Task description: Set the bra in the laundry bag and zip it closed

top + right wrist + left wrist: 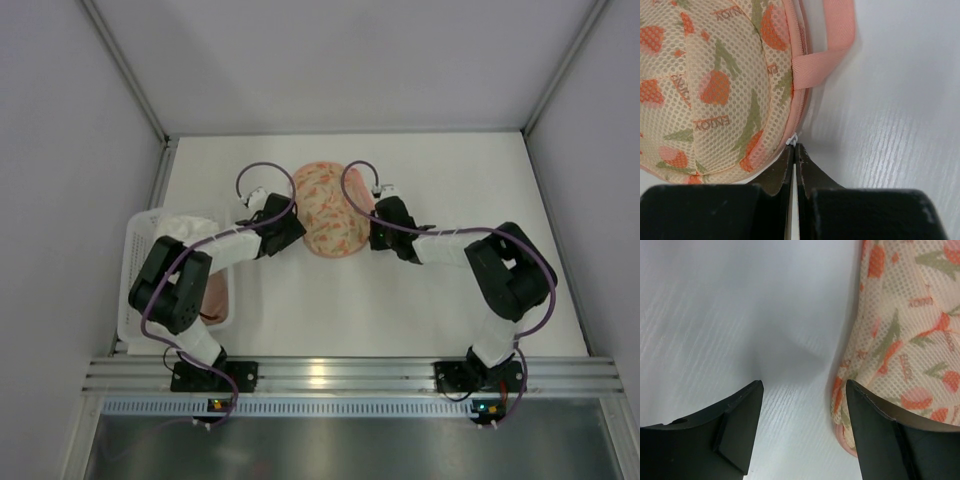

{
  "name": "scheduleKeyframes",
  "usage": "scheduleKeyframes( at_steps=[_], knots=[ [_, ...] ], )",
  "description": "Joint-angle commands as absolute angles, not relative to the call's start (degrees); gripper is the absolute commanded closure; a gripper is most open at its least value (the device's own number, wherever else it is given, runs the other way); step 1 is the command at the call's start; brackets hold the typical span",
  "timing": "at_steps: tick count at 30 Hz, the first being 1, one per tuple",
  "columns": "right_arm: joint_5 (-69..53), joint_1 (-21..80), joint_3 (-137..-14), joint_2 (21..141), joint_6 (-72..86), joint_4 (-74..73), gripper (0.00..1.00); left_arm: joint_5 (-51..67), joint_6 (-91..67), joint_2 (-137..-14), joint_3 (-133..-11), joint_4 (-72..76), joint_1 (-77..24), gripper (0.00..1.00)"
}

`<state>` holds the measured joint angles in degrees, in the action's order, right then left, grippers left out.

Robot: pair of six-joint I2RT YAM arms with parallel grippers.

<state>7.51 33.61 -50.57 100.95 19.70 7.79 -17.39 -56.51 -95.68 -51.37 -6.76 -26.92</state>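
The laundry bag point(328, 212) lies folded shut at the table's middle back, cream-peach with orange floral print. Its mesh shell covers the right part of the left wrist view point(905, 335) and the left part of the right wrist view point(715, 85), where its pink loop strap point(827, 55) shows. My right gripper point(795, 146) is shut on the white zip pull point(793, 140) at the bag's right rim. My left gripper point(804, 387) is open at the bag's left side, its right finger point(880, 430) against the shell. The bra is hidden from view.
A white rectangular plastic basket point(140, 250) stands at the left, partly under my left arm, with something pink in it. White walls close in the table on the left, right and back.
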Motion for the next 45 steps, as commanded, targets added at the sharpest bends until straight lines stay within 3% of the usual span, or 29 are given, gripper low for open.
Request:
scheduleKeyframes(
  at_steps=[1, 7, 18, 30, 45],
  knots=[
    [4.7, 33.8, -50.9, 100.5, 25.8, 8.0, 1.00, -14.3, -48.0, -90.7, -54.6, -6.8, -26.9, 0.27],
    [3.6, 36.9, -48.1, 98.8, 37.5, 9.1, 1.00, -10.9, -44.6, -81.7, -54.1, -4.3, -29.7, 0.27],
    [10.8, 46.8, -49.3, 99.1, 54.2, 14.5, 1.00, -11.4, -61.0, -79.4, -44.6, 3.6, -33.0, 0.25],
    [10.3, 50.6, -53.6, 105.2, 50.1, 17.5, 1.00, -11.7, -73.6, -80.7, -39.9, 4.6, -33.0, 0.25],
    [9.9, 51.0, -56.3, 105.9, 37.0, 14.0, 1.00, -13.7, -74.4, -90.6, -40.3, 3.4, -32.6, 0.25]
  ],
)
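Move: The zip pull is already in the right fingers; the laundry bag's near end, towards which it goes, lies about 11 cm to this hand's left and 2 cm back, the bag's middle 11 cm ahead and 11 cm left, the pink strap roughly 12 cm ahead and 1 cm left. From the open left hand that near end is about 14 cm right and 2 cm back, the bag's middle 10 cm ahead and 14 cm right, the zip pull some 25 cm right. All lie about fingertip height or barely lower. The zip pull, still pinched in the shut right fingers, is drawn low over the table about 13 cm left and 6 cm back, with that wrist rolling some 20 degrees, left side up. Meanwhile the left hand, fingers wide open, hops up about 11 cm and right, then back and down to the bag's near edge beside the right fingers, its left side tipping down. ##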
